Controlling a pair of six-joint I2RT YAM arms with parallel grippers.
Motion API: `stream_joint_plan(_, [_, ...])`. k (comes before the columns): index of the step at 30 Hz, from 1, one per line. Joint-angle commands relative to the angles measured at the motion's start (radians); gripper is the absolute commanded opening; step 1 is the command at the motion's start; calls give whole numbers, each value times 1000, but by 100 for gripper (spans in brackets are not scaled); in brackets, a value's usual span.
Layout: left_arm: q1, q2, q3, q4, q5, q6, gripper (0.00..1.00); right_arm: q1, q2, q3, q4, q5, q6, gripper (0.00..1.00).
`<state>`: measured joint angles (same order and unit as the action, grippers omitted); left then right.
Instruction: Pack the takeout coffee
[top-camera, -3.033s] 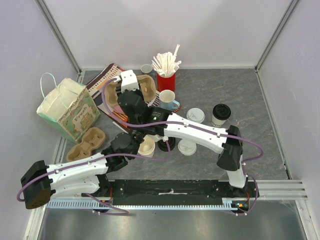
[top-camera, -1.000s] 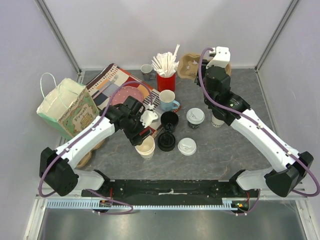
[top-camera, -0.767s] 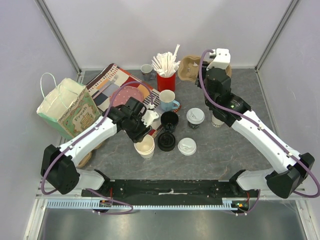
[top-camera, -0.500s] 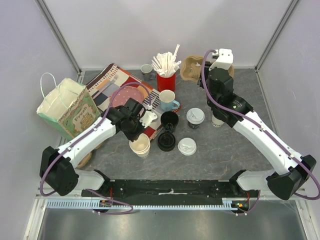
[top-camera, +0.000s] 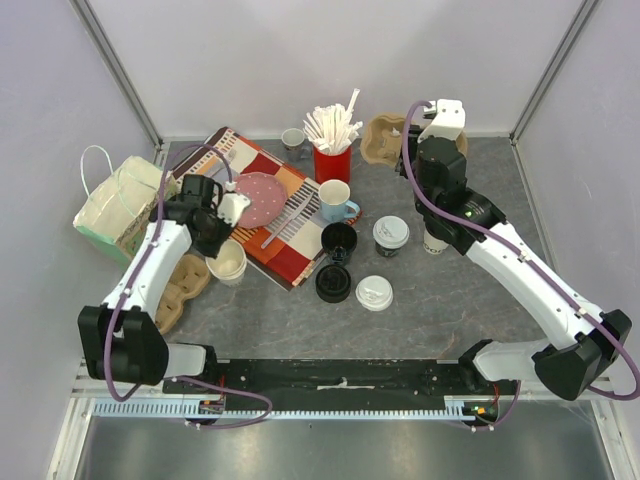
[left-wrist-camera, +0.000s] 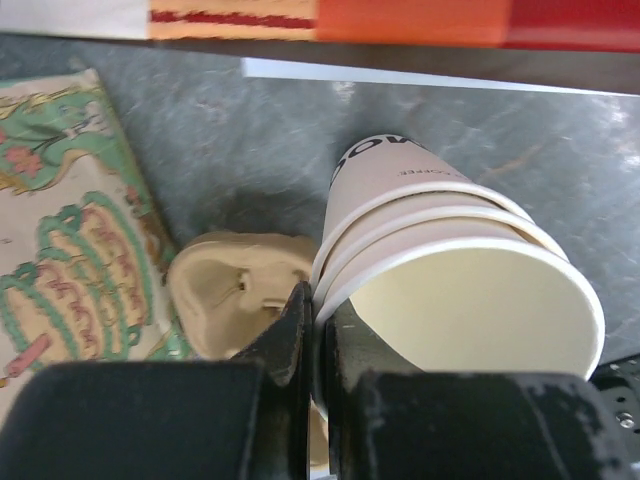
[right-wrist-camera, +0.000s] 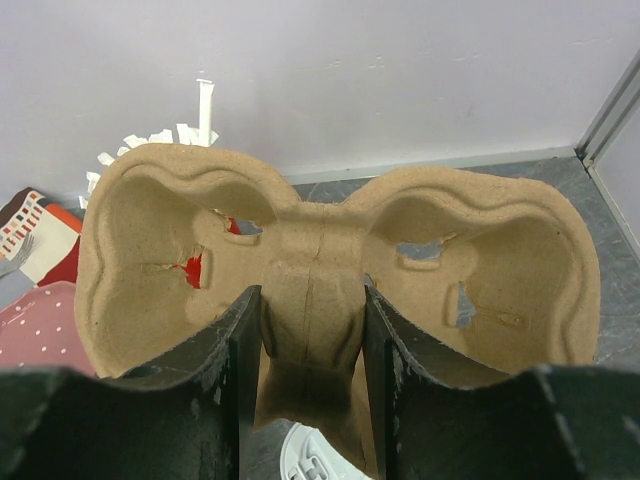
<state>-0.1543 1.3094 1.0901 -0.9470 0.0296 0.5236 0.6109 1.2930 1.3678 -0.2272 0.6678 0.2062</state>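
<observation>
One takeout coffee with a white lid (top-camera: 390, 236) stands at mid-table. The other cup (top-camera: 433, 243) is mostly hidden under my right arm. My left gripper (top-camera: 224, 243) is shut on the rim of a stack of empty paper cups (top-camera: 229, 264) (left-wrist-camera: 460, 290), one jaw inside and one outside, held beside a brown pulp carrier (top-camera: 176, 290) (left-wrist-camera: 235, 290). Near the back wall, my right gripper (top-camera: 412, 140) (right-wrist-camera: 312, 335) is shut on the middle ridge of a second pulp cup carrier (top-camera: 383, 133) (right-wrist-camera: 320, 240).
A paper bag (top-camera: 118, 208) (left-wrist-camera: 70, 250) stands at the left. A striped magazine (top-camera: 285, 225) carries a pink plate (top-camera: 260, 197). Around the middle are a light-blue mug (top-camera: 336, 200), black mug (top-camera: 339, 240), black lid (top-camera: 333, 284), loose white lid (top-camera: 373, 292) and red straw holder (top-camera: 333, 160).
My left gripper shut on the cup stack and carried it left, from mid-table to beside the carrier near the bag. The right arm moved to the back right, still holding its carrier.
</observation>
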Motion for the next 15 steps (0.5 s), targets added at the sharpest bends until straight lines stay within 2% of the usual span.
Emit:
stream_joint_plan(1, [91,45,71,54,73,139,2,-5,-40,-10,22,-7,4,41])
stream_joint_plan(7, [117,103,83,53,124,171,2,-8,-54,-18,23,-5,4,41])
stream_joint_plan(9, [136,114,93,44,139,182,15,-8,-57,-19,19,-5,4,41])
stream_joint_plan(10, [140,117,96,30,144,197,30,-8,-58,-19,20,-7,4,41])
stream_joint_plan(13, [148,102,109,28,138,217,56,-8,-63,-18,19,-14,6,41])
stream_joint_plan(15, [150,91,135,25,136,222,62,-8,-64,-18,17,-14,6,40])
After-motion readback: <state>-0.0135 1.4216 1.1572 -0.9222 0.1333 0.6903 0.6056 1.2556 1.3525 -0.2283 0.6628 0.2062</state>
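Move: Just to the right of the left fingers, whose pads pinch its rim, is the paper cup stack, its middle about 4 cm right, 1 cm back and 6 cm below. The clear spot it goes to is some 2 cm ahead, 2 right, 12 below. The table cup carrier lies 9 cm left, 5 back; the paper bag 19 left, 8 ahead; the pink plate 11 right, 19 ahead. From the right hand the stack is 48 cm left, 12 back, 30 below. Easing the pinched paper cup stack about 3 cm forward and a little over 2 cm left, nearly level, towards the near side of the placemat, the left hand slows to a stop. Its fingers then open to just over half, letting go of the rim and ending with one finger outside the cup wall and the other over the mouth. ##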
